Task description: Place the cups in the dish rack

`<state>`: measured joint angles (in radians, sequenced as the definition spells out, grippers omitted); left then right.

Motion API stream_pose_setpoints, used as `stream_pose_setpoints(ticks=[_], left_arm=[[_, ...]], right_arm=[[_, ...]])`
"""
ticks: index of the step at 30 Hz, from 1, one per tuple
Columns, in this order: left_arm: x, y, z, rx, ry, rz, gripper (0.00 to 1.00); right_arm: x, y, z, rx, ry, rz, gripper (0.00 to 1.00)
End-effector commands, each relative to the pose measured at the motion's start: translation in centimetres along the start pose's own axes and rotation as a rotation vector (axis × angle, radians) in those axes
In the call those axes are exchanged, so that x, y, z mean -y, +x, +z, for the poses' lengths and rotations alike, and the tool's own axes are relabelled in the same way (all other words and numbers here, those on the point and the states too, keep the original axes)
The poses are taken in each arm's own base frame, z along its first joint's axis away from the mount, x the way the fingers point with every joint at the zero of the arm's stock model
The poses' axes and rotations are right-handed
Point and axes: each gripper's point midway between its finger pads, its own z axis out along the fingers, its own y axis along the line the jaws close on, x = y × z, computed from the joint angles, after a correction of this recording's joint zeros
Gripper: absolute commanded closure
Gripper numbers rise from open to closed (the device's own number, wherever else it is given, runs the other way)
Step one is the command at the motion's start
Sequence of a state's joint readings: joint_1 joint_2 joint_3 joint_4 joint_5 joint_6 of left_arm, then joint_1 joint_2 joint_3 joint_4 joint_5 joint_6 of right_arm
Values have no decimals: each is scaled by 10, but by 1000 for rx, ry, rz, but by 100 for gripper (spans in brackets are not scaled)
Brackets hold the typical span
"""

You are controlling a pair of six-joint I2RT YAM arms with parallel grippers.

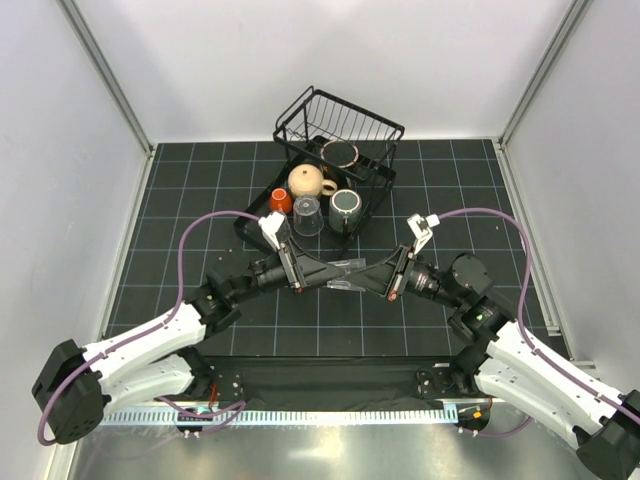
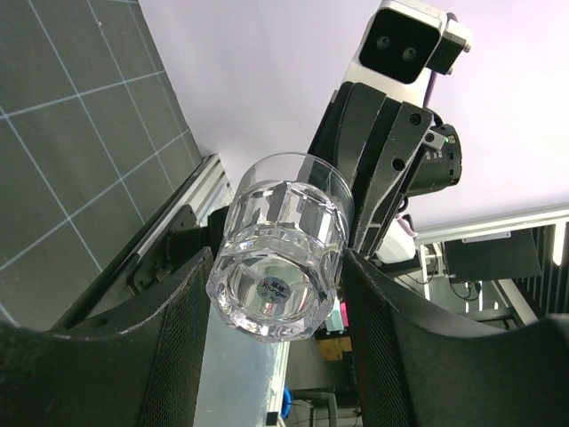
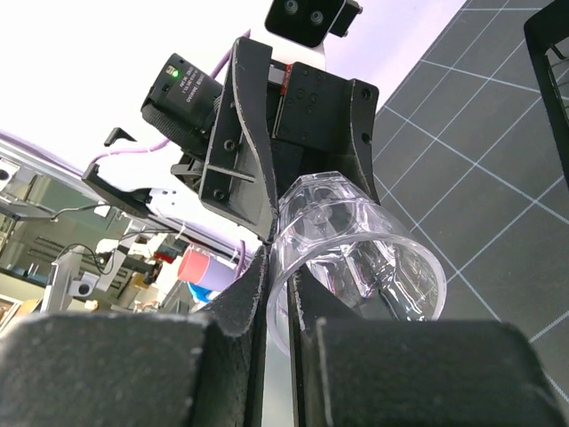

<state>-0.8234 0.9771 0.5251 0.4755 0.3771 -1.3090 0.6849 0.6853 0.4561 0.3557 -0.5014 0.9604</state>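
A clear glass tumbler (image 1: 345,272) hangs on its side above the mat, between my two grippers. My right gripper (image 1: 374,277) is shut on its rim: in the right wrist view the fingers (image 3: 240,298) pinch the wall of the tumbler (image 3: 373,258). My left gripper (image 1: 330,272) is closed on its base. In the left wrist view both pads (image 2: 178,338) sit tight against the tumbler (image 2: 280,267). The black dish rack (image 1: 300,105) stands behind. A beige teapot (image 1: 308,181), red-orange cup (image 1: 280,200), glass tumbler (image 1: 308,215), grey mug (image 1: 345,210) and brown-rimmed cup (image 1: 340,153) sit in it.
The rack's flat lower frame (image 1: 250,224) reaches to just behind my left wrist. White walls with metal rails (image 1: 110,90) close the mat on the left, back and right. Purple cables (image 1: 200,225) loop from both arms.
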Motion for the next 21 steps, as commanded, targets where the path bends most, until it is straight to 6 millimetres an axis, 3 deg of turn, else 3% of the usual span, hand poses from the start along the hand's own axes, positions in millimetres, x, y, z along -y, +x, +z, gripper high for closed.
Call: stream_pose_setpoints(ticks=[1, 2, 5, 8, 9, 15, 20, 21], left_arm=[[33, -5, -1, 13, 102, 45, 94], [34, -6, -1, 14, 100, 47, 100], [27, -6, 0, 11, 58, 60, 100], [21, -8, -1, 17, 4, 79, 100], [27, -11, -2, 24, 6, 93, 100], [16, -22, -5, 55, -140, 145, 100], [-18, -35, -11, 78, -372, 206, 100], [-39, -40, -20, 96, -494, 210, 100]], right_arm=[[9, 5, -1, -23, 39, -27, 96], [10, 4, -1, -22, 53, -33, 89], [20, 3, -4, -28, 125, -55, 67], [26, -1, -9, -27, 191, -92, 58], [28, -3, -10, -21, 212, -102, 57], [31, -14, -20, -1, 297, -164, 54], [52, -20, -39, 15, 467, -183, 53], [57, -24, -46, 27, 520, -196, 52]])
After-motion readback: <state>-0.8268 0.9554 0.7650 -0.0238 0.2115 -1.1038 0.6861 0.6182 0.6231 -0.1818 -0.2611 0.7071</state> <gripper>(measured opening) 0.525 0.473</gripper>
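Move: The clear glass lies sideways between the grippers: its middle is about 4 cm to the right of the left hand and 4 cm to the left of the right hand. From the left hand, the dish rack's free front part is about 18 cm ahead, 3 cm left and 25 below. Beyond stand the upturned glass, 25 ahead and 7 left, and the green mug, 25 ahead and 4 right, both some 21 cm down. Keep the left gripper's hold on the base end of the glass while you open the right gripper off its rim. Then draw the right hand clear, about 5 cm to the right, down and forward, tipping its fingers down. Once the right fingers are open, bring the left gripper some 3 cm forward and a little left towards the rack, tipping its fingers and the glass mouth down about 15 degrees. ##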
